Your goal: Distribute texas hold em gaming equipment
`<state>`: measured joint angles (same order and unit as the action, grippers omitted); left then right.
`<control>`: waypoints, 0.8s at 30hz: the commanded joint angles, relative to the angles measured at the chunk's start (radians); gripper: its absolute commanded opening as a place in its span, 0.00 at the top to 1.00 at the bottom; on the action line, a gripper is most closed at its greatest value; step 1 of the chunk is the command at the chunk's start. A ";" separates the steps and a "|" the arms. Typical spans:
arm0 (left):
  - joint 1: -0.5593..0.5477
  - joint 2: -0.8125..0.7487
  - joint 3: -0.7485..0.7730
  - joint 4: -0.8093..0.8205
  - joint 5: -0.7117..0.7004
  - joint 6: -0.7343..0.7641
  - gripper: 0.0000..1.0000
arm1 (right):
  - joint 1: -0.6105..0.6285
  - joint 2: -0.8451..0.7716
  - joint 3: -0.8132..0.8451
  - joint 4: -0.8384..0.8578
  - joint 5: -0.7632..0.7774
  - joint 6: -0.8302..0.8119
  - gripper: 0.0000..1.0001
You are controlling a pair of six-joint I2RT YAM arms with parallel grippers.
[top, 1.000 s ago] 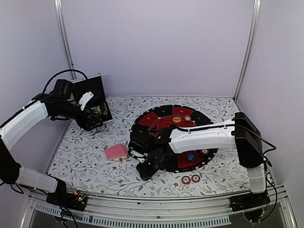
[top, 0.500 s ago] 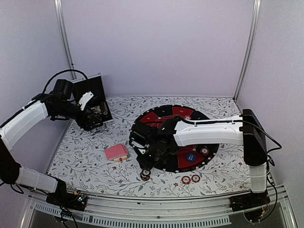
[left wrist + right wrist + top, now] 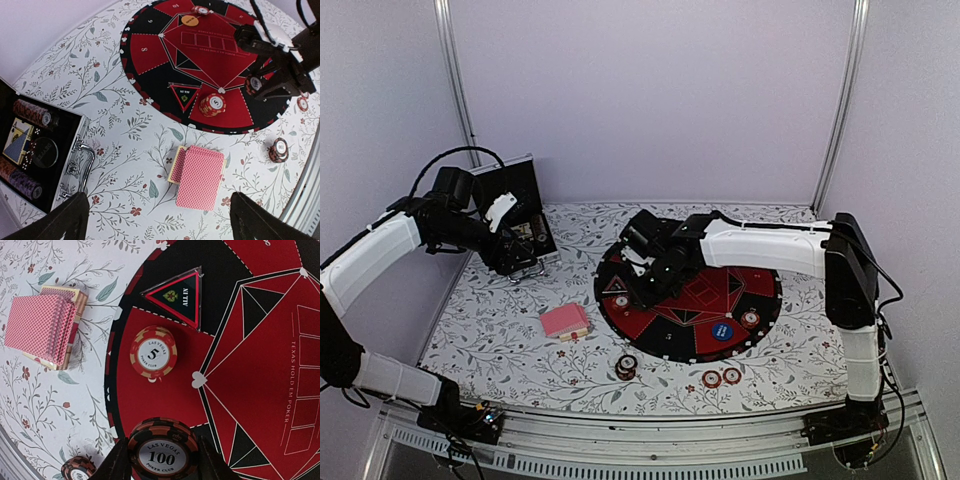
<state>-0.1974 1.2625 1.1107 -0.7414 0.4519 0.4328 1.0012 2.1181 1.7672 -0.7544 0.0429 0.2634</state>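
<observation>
My right gripper point(image 3: 162, 460) is shut on a stack of brown "100" poker chips point(image 3: 162, 455) and hangs over the left side of the round red-and-black mat point(image 3: 760, 275). A red "5" chip stack point(image 3: 153, 351) stands on the mat just ahead of it. Another brown stack point(image 3: 626, 367) sits on the tablecloth near the front edge. Pink-backed cards point(image 3: 200, 177) lie left of the mat. The orange button point(image 3: 190, 20) and the blue button point(image 3: 722, 330) rest on the mat. My left gripper point(image 3: 517, 250) hangs open beside the case, holding nothing.
The open black case point(image 3: 515, 225) with more chips stands at the back left. Two red-and-white chips point(image 3: 720, 377) lie on the cloth in front of the mat, and another point(image 3: 750, 319) on its right part. A triangular "all in" marker point(image 3: 180, 292) lies on the mat.
My right gripper left a brown chip stack on the cloth near the front edge, then rose and moved back over the mat's left side, still holding brown chips. The left arm has not moved.
</observation>
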 commanded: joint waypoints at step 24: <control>-0.010 -0.009 0.013 -0.013 0.007 -0.008 0.00 | -0.004 0.173 0.028 0.105 -0.029 -0.048 0.62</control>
<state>-0.1974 1.2625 1.1107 -0.7414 0.4519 0.4324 0.9947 2.2642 1.7885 -0.6792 0.0204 0.2218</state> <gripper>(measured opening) 0.995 0.415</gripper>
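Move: In the mat's red sector, the clear spot for the held black 100 chips lies about 8 cm below the right hand, 1 cm ahead and 2 cm left. The red 5 chips stand some 5 cm ahead and 4 cm left of the hand, the ALL IN triangle about 10 ahead and 6 left, the cards level and roughly 16 left. From the left hand, the spot is about 25 cm right, 3 back and 20 below. Lowering the still-pinched black 100 chips almost straight down onto the clear red patch beside the red 5 chips, the right hand sinks about 6 cm, quickly at first and then more slowly. Its fingers keep their grip and point downward, with hardly any turn of the wrist. ##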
